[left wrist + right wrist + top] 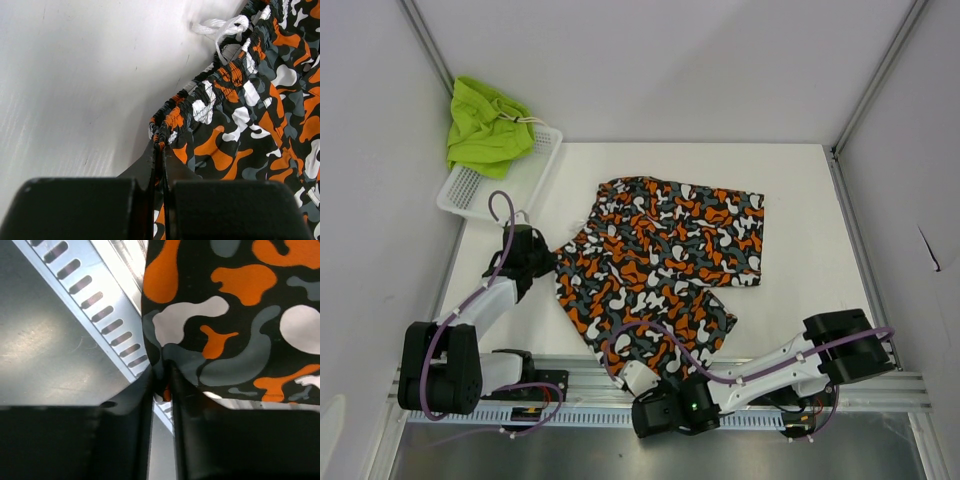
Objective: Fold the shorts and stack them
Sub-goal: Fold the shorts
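Observation:
The camo shorts [660, 265], blotched orange, black, grey and white, lie spread across the middle of the table. At their left edge my left gripper [554, 264] is shut on the gathered waistband [200, 100], and fabric is pinched between the fingertips [161, 150]. A white drawstring [225, 27] lies further along the band. My right gripper [632, 368] sits at the near hem, over the table's front rail. It is shut on a corner of the camo cloth [165, 377]. The lime green shorts [485, 125] are bunched in the basket.
A white mesh basket [480, 195] stands at the far left corner against the wall. A slotted metal rail [95, 295] runs along the near table edge under the right gripper. Frame posts and white walls close in both sides.

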Motion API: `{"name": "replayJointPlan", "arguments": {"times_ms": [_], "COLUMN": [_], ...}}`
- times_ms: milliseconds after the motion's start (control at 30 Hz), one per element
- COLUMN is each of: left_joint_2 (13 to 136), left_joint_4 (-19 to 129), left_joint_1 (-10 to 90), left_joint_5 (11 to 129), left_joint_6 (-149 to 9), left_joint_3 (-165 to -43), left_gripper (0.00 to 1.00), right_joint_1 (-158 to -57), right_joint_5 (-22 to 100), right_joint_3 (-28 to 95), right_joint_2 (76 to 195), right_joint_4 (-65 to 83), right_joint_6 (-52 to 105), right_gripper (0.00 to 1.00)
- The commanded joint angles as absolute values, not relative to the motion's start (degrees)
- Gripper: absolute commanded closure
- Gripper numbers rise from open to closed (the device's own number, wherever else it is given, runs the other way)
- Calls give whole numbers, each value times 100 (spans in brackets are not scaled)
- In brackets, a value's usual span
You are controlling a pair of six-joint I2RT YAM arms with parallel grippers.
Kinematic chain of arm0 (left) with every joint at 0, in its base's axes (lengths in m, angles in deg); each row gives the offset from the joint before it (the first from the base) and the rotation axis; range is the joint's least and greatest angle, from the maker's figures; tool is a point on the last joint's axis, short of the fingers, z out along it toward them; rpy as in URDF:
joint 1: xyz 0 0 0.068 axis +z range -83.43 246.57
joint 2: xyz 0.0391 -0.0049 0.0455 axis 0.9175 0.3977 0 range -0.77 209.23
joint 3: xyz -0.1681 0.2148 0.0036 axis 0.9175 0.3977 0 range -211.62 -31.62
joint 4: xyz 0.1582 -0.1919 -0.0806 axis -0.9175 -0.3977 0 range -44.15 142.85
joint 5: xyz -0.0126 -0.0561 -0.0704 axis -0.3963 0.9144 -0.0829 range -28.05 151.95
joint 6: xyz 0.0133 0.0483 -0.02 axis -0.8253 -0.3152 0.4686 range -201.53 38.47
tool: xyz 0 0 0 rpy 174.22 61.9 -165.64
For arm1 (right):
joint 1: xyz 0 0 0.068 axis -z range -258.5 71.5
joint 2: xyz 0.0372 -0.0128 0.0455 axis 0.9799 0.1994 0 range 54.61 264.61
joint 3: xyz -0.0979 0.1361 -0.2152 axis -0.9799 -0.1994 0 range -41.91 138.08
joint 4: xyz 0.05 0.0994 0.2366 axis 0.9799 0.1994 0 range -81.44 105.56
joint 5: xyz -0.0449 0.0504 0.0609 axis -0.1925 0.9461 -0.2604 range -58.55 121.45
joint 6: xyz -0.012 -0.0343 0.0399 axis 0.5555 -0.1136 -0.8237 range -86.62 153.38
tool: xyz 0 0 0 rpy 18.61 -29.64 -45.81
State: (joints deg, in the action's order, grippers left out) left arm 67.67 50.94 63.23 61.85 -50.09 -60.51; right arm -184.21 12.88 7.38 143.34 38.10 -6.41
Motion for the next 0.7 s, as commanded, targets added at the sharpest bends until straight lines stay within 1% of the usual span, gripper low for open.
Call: {"name": "replayJointPlan", "arguments": {"times_ms": [0, 33, 67, 200, 400, 667], "left_joint_2": [6690, 6691, 6691, 6682, 6664, 6594], "left_joint_4": [5100, 5083, 5074, 4925, 4232, 2404], "left_joint_1": [6375, 6375, 6375, 6375, 6375, 6375], "left_joint_5": [6054, 6054, 6046, 6011, 5984, 5545], "left_joint_6": [-5104, -5104, -5086, -4929, -4419, -3970], "left_joint_3": [-6142, -6142, -6133, -6177, -6457, -7530], "left_gripper": [100, 100, 100, 100, 100, 100], "right_joint_1": [-18537, -18642, -18704, -19029, -19372, -19504], "right_joint_5": [1229, 1116, 1045, 807, 473, 69], "right_joint_3": [1046, 1082, 1125, 1415, 1802, 2171], "right_joint_2": [14330, 14295, 14260, 14040, 13864, 13390], "right_joint_4": [3782, 3844, 3914, 4519, 5460, 6268], "right_joint_6": [-784, -802, -811, -925, -1338, -1549], "right_gripper": [83, 96, 100, 100, 100, 100]}}
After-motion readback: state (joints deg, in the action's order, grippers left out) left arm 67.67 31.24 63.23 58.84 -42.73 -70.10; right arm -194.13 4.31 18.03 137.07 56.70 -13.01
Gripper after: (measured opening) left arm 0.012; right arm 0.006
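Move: The near leg's hem corner lies right between the right hand's closing fingers, down by the table's front rail. From this hand the waistband corner held by the left hand is about 34 cm ahead and 26 cm left, and the near leg's other hem corner some 20 cm ahead and 17 cm right. From the left hand, the right hand's corner lies roughly 34 cm back, 26 cm right and 3 cm lower. The right fingers finish shutting on the near leg's hem corner and the hand lifts it about 7 cm, first drawing back some 3 cm towards the base, then easing a little forward and to the right. The left hand keeps its pinch on the waistband corner, pulls it back about 2 cm with a slight dip, then starts up as its fingers tip down some 10 degrees. ##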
